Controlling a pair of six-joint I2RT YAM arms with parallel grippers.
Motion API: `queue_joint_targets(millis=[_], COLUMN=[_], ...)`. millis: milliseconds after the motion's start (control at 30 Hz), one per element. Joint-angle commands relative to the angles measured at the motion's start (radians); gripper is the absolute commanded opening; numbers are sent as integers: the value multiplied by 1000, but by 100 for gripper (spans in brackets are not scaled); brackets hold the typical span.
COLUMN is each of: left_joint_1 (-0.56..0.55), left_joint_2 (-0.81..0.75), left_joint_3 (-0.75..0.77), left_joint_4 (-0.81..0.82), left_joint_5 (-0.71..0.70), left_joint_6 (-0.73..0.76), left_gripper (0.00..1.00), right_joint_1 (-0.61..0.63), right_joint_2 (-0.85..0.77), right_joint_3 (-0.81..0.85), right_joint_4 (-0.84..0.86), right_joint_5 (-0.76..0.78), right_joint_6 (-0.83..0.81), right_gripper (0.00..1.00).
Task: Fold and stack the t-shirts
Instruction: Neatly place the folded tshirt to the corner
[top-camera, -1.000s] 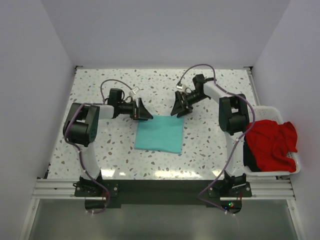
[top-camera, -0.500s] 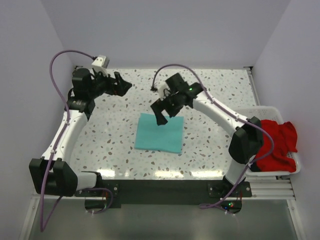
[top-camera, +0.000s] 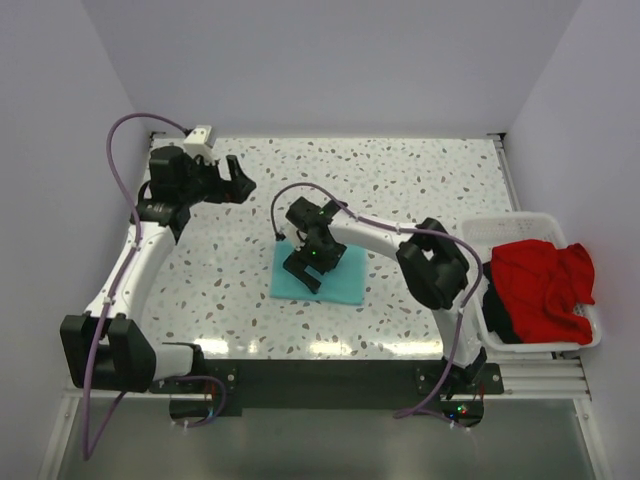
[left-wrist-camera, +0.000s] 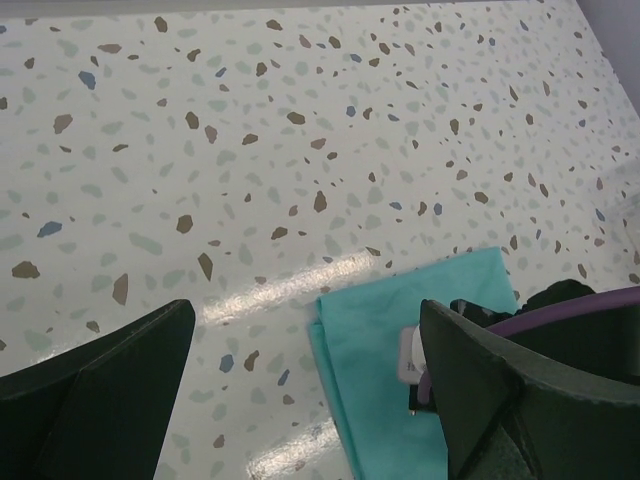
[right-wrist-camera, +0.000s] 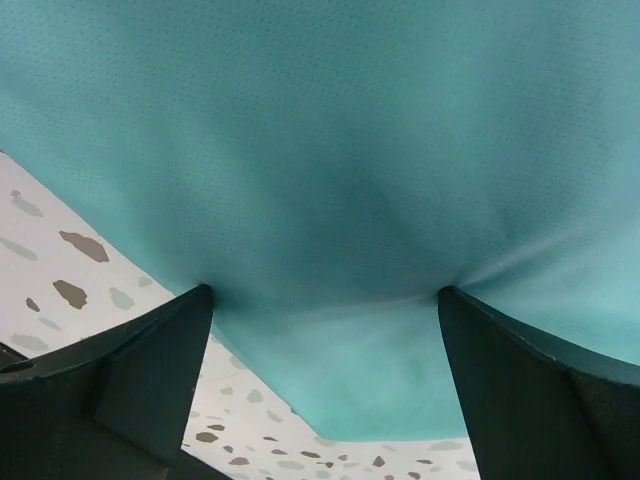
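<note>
A teal t-shirt (top-camera: 352, 282) lies folded into a flat rectangle at the middle of the table. My right gripper (top-camera: 312, 264) is down on its middle, open; in the right wrist view both wide-spread fingertips (right-wrist-camera: 203, 296) press into the teal fabric (right-wrist-camera: 330, 150) and dent it, with nothing clamped. My left gripper (top-camera: 236, 181) hangs open and empty in the air at the far left, well off the shirt. Its wrist view looks down on the teal shirt's (left-wrist-camera: 370, 350) left edge. A red t-shirt (top-camera: 540, 290) lies crumpled in the basket at the right.
The white slatted basket (top-camera: 530, 221) stands at the table's right edge, with a dark item (top-camera: 497, 312) under the red shirt. The right arm (top-camera: 430, 262) arches over the table between basket and teal shirt. White walls close in the table's sides and back.
Both grippers left the teal shirt's far edge. The left arm rose and swung to the far left. The right gripper came down onto the middle of the shirt.
</note>
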Motion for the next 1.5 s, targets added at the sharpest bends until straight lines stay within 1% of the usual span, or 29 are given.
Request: queue_joint_targets(millis=[0,100,133,200,233,267,367,467,500,567,600,700,800,933,1067,1167,1267,1300,1367,1400,1467], left_joint_1=[16,21,22,26,27,30,35,39,41,44,46,50,52,56,58,58,58,58,58,58,58], left_joint_2=[4,10,12,18,21,27,36,43,44,44,46,49,52,55,58,56,50,47,41,40,35], left_joint_3=[-1,1,1,2,2,5,8,11,11,10,8,10,8,7,7,11,7,5,1,-1,1], left_joint_4=[15,14,14,15,15,15,17,8,6,2,2,-3,-9,-12,-9,-14,-11,-9,-5,-5,-5], left_joint_5=[12,16,18,23,24,24,32,35,36,33,32,32,30,29,35,38,46,49,53,56,64], left_joint_6=[-6,-4,-4,-4,-4,-4,-4,0,2,6,8,9,14,16,14,13,9,8,6,5,3], left_gripper=[100,100,100,100,100,100,100,100,100,100,100,100,100,100,100,100,100,100,100,100,100], right_joint_1=[-47,-128,-183,-243,-299,-330,-447,-545,-588,-625,-643,-703,-751,-798,-806,-809,-809,-809,-806,-803,-794], right_joint_2=[27,36,42,66,77,89,152,240,284,333,353,428,474,472,414,363,286,257,234,202,166], right_joint_3=[29,12,16,29,42,52,127,251,327,407,480,596,657,667,628,622,671,720,768,783,753], right_joint_4=[-35,-47,-55,-76,-83,-89,-127,-191,-213,-263,-277,-320,-354,-362,-344,-310,-264,-259,-258,-251,-212], right_joint_5=[-28,-25,-19,10,27,47,61,75,78,89,89,95,95,69,58,41,9,-2,-37,-49,-50], right_joint_6=[-85,-159,-207,-266,-300,-358,-479,-577,-599,-643,-654,-696,-734,-775,-806,-795,-678,-580,-475,-367,-279], right_gripper=[99,99,99,99,99,99,99,99,99,99,99,99,99,99,99,99,99,99,99,99,99])
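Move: The folded t-shirt lies flat directly under the right hand's spread fingertips, its middle about 2 cm ahead and 3 cm to the left. The clear spot for it, towards the table's far right corner, is roughly 24 cm ahead and 29 cm to the right. The white bin with the red shirts is some 57 cm to the right, level with the hand. From the raised left hand, the t-shirt lies about 10 cm back, 22 cm right and 22 cm below. With its fingers wide open and pointing down, their tips still pressed on the folded t-shirt, the right hand drags it over the table at nearly constant height, diagonally right and forward and then straight right at the last, about 31 cm right and 23 cm forward towards the far right corner. There the hand stops and rises about 4 cm off the cloth, easing a little forward and left and turning nearly 20 degrees clockwise with the fingers still open, while the empty left hand sinks only some 2.5 cm, well clear on its own side. ##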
